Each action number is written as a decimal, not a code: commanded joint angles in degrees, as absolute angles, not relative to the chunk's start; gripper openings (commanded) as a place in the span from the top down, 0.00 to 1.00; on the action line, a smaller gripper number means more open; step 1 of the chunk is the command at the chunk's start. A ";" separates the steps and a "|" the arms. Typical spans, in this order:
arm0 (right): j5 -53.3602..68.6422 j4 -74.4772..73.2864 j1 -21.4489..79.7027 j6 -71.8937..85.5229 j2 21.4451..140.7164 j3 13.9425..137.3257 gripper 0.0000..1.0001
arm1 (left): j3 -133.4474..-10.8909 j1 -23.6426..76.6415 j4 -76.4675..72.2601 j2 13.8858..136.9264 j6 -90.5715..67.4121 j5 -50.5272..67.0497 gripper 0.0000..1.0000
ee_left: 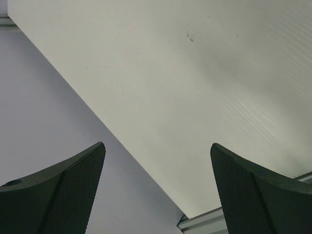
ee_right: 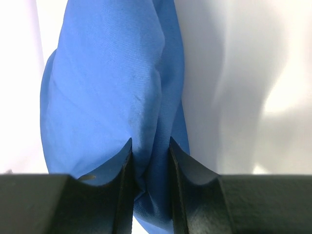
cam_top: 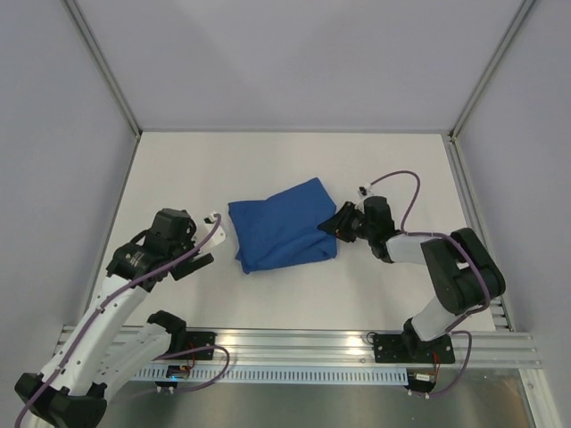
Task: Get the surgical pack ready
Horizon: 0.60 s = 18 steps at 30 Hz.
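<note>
The surgical pack (cam_top: 281, 226) is a folded royal-blue fabric bundle lying mid-table. My right gripper (cam_top: 339, 223) sits at its right edge and is shut on a thick fold of the blue cloth (ee_right: 117, 87), which is pinched between the two dark fingers (ee_right: 195, 185). My left gripper (cam_top: 212, 239) hangs just left of the bundle, apart from it. In the left wrist view its mesh-faced fingers (ee_left: 246, 190) stand wide open with only bare table between them.
The white table (cam_top: 294, 160) is walled by grey panels on three sides. An aluminium rail (cam_top: 357, 343) with the arm bases runs along the near edge. The table's edge and a rail corner (ee_left: 200, 222) show in the left wrist view.
</note>
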State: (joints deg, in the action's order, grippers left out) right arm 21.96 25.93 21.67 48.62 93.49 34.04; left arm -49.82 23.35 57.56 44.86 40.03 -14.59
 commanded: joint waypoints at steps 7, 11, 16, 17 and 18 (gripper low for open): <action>21.27 4.78 0.63 32.44 94.74 48.42 1.00 | -49.04 22.85 54.76 45.09 34.28 -15.29 0.04; 20.14 7.29 -6.40 35.41 95.45 48.61 0.99 | -48.87 22.94 54.32 45.18 32.70 -14.94 0.04; 20.83 6.69 -14.04 35.60 101.06 53.85 1.00 | -48.08 22.94 53.44 45.18 32.17 -15.47 0.04; 21.79 5.98 -14.85 34.90 103.68 55.44 1.00 | -47.90 22.85 53.44 45.26 32.08 -15.38 0.04; 22.67 4.93 -15.46 33.76 105.10 57.72 0.98 | -47.81 22.85 53.26 45.35 32.08 -15.38 0.04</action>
State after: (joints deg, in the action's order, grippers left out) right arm 26.85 6.04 -11.79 35.97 100.73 51.44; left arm -48.40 23.20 55.05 45.54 33.80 -14.72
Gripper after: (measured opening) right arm 0.289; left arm 0.964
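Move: The blue wrapped pack is already pinched by the right hand at its right-hand side; its middle lies about 14 cm to that hand's left, level with it fore and aft, and some 2 cm lower. The table's far right corner, with bare table before it, is roughly 27 cm ahead and 31 cm to the right. From the open, idle left hand the pack's middle is about 12 cm ahead, 29 cm to the right and 15 cm below. The blue pack is dragged by its right-hand side across the bare table, to the right and also forward, towards the far right corner: the right hand sweeps quickly some 22 cm right and 10 cm out, staying at nearly the same low height. The fingers keep their pinch on the cloth while the hand turns about 20 degrees clockwise. ##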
